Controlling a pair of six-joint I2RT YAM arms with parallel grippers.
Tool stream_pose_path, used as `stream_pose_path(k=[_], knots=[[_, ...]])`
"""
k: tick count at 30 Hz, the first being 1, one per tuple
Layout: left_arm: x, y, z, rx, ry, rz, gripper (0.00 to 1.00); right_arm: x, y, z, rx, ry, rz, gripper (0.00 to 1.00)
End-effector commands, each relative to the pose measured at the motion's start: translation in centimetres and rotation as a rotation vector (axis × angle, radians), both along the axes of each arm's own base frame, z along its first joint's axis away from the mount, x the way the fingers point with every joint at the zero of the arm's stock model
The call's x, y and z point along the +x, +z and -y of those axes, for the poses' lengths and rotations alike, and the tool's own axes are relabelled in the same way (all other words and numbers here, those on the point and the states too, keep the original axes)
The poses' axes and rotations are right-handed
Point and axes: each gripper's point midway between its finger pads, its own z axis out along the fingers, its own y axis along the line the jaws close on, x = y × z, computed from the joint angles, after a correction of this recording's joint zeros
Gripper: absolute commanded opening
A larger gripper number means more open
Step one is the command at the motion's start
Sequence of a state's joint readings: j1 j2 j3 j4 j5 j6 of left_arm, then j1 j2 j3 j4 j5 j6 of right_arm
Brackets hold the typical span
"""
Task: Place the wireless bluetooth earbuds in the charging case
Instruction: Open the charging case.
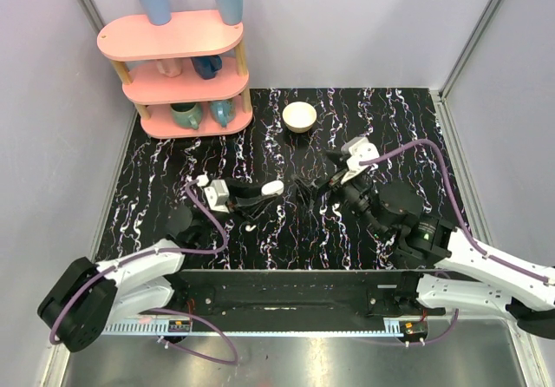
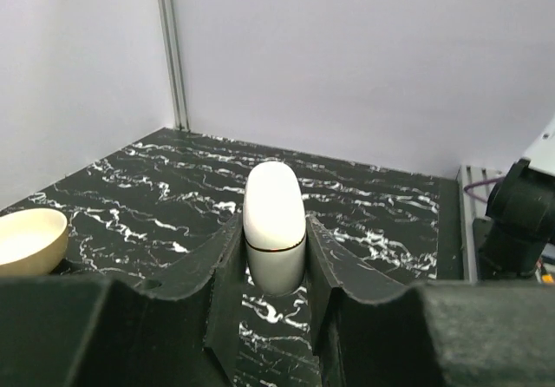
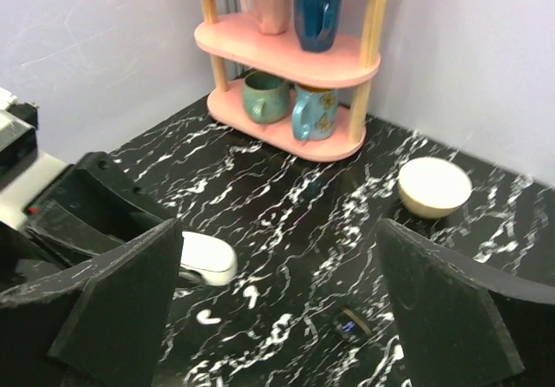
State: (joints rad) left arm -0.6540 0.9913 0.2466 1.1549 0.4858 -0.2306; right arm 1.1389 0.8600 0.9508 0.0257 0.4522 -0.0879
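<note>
The charging case (image 2: 273, 218), white and rounded with its lid seam closed, is clamped between the fingers of my left gripper (image 2: 274, 257). In the top view the charging case (image 1: 272, 186) is at mid-table, with the left gripper (image 1: 258, 193) shut on it from the left. Two wireless bluetooth earbuds (image 3: 251, 297) (image 3: 208, 317) lie loose on the table just beside the charging case (image 3: 206, 259). My right gripper (image 3: 279, 231) hangs to their right with its jaws wide apart and nothing between them. Seen from above, the right gripper (image 1: 317, 177) is just right of the case.
A cream bowl (image 1: 299, 116) (image 3: 434, 187) (image 2: 30, 241) stands at the back middle. A pink shelf (image 1: 178, 66) (image 3: 295, 57) with mugs and cups fills the back left corner. A small black block (image 3: 351, 324) with a blue light lies under the right gripper.
</note>
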Motion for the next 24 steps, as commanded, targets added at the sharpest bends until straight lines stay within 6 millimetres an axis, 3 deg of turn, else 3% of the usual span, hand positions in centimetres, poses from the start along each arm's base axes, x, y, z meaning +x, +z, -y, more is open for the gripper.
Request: stream_pose_path(k=[1, 7, 13, 24], knots=[[-2.5, 6.3, -1.6, -0.183, 0.026, 0.378, 0.00, -0.9, -2.5, -1.4, 0.033, 0.043, -0.196, 1.00], [-3.7, 7.6, -1.4, -0.206, -0.017, 0.441, 0.00, -1.8, -3.2, -3.1, 0.047, 0.109, -0.286, 1.00], [-5.1, 9.0, -2.4, -0.236, -0.009, 0.508, 0.00, -1.9, -4.3, -3.9, 0.015, 0.123, -0.326, 1.00], [-6.9, 9.7, -3.3, -0.265, -0.043, 0.534, 0.00, -2.1, -5.5, -5.5, -0.017, 0.161, -0.368, 0.99]])
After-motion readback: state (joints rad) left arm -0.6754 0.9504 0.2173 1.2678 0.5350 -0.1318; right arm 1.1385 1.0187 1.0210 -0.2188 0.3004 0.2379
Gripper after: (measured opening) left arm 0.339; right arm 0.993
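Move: The white charging case, still pinched in the left fingers and reaching about 1 cm past them to the right, lies some 9 cm to the right hand's left, level with it front to back and about 12 cm below. On the table roughly 36 cm below the right hand, the black case is about 3 cm ahead and 1 cm right; the two white earbuds lie about 13 cm left and 1 cm ahead. Down and to its left, quickly at first and then slower, the right hand sinks about 7 cm and closes in about 5 cm on the held charging case, fingers kept wide open and tipping some 20 degrees downward. The left hand keeps its pinch on the case, dips 2 to 3 cm, then lifts it about 5 cm and draws back slightly, rolling it some 10 degrees. ##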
